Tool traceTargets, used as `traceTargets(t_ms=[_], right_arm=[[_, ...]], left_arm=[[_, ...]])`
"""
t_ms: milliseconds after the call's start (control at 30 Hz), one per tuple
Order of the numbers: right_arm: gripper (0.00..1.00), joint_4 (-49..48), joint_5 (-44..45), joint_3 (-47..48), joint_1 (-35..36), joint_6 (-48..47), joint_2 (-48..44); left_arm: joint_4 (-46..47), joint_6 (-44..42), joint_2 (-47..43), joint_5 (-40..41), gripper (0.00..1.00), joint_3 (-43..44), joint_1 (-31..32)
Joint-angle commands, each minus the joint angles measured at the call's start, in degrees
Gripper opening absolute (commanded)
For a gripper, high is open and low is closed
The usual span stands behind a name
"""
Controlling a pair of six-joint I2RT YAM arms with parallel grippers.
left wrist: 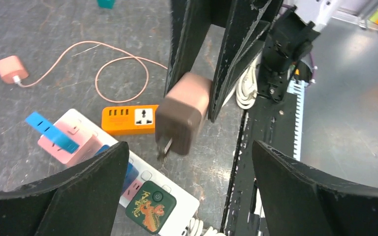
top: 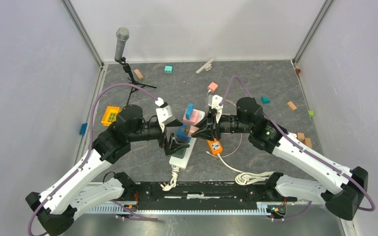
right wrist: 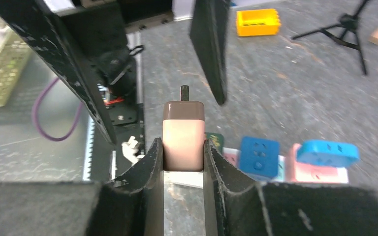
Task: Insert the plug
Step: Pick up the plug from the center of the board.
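Note:
A brown plug [right wrist: 183, 135] with metal prongs hangs in the air, my right gripper [right wrist: 183, 152] shut on its sides. The left wrist view shows the same plug [left wrist: 182, 113] tilted, prongs down, well above the table beside the white power strip [left wrist: 189, 199]. The strip [top: 182, 157] lies between the arms, with a green block [left wrist: 150, 205] on its near end and blue [right wrist: 259, 156] and pink adapters plugged in further along. My left gripper [left wrist: 189, 162] is open wide, facing the plug and apart from it. In the top view the two grippers meet over the strip.
An orange socket block [left wrist: 128, 119] lies right of the strip, a pink charger [left wrist: 11, 69] with its thin cable beyond. A coiled white cable [top: 251, 177] lies near the base rail. A microphone on a tripod [top: 122, 42], a yellow box [top: 110, 115] and small blocks stand further off.

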State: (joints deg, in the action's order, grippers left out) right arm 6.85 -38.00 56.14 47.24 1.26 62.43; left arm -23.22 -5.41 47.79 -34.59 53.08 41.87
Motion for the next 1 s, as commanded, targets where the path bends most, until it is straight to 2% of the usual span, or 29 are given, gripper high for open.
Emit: traceTargets(t_ms=[0,167,367,467,567,633,800,967], right_arm=[[0.00,-4.03,13.72,-4.55,-0.05,-1.49,-4.87],[0.00,-6.44,23.60,-11.91,-0.14,-2.53,-8.63],[0.00,-4.55,24.39,-14.62,-0.21,-2.98,-7.10],[0.00,-6.40,26.96,-18.53,-0.22,-1.62,-7.07],[0.00,-12.22,30.79,-23.25,-0.30,1.10,-8.38],[0.00,-15.32,31.89,-26.05,-0.32,1.29,-9.17],[0.00,-19.35,32.98,-29.70,-0.31,0.62,-8.14],[0.00,-22.56,29.29,-30.69,-0.44,0.00,-4.21]], left_arm=[[0.06,4.75,-2.32,9.51,1.00,-0.77,0.06],[-1.47,17.32,-2.08,18.03,1.00,-4.35,0.06],[-5.14,31.46,3.13,25.27,1.00,-6.73,-0.03],[-5.00,36.06,4.83,27.81,1.00,-7.98,-0.11],[-5.18,39.50,6.07,30.10,1.00,-8.77,-0.65],[-5.23,41.42,7.42,29.75,1.00,-9.04,-2.41],[-5.10,42.68,13.51,22.34,1.00,-7.94,-8.62],[-0.95,42.28,18.27,16.73,1.00,-7.73,-12.73]])
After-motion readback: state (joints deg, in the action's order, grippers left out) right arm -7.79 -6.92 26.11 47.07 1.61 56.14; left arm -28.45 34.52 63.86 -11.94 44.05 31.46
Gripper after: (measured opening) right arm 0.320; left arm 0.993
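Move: The right hand, already holding the pink plug, has the blue cube about 9 cm ahead, 4 cm left and 22 cm below. The pink cube stands some 7 cm beyond the blue one, the green cube about 7 cm nearer the robot and 4 cm to its left; the orange strip lies 8 cm ahead and 8 cm right of the right hand. From the empty left hand the blue cube is about 9 cm ahead, barely left, 22 cm below. Mostly down, about 16 cm, both hands drop towards the blue cube while parting sideways: the right keeps its pinch on the pink plug, drifting right and a little forward to above the orange strip, turning some 30 degrees clockwise and dipping its fingers. The left, still wide open, also goes forward and left, swinging its fingers from sideways to steeply down and forward-right, without closing on anything. ##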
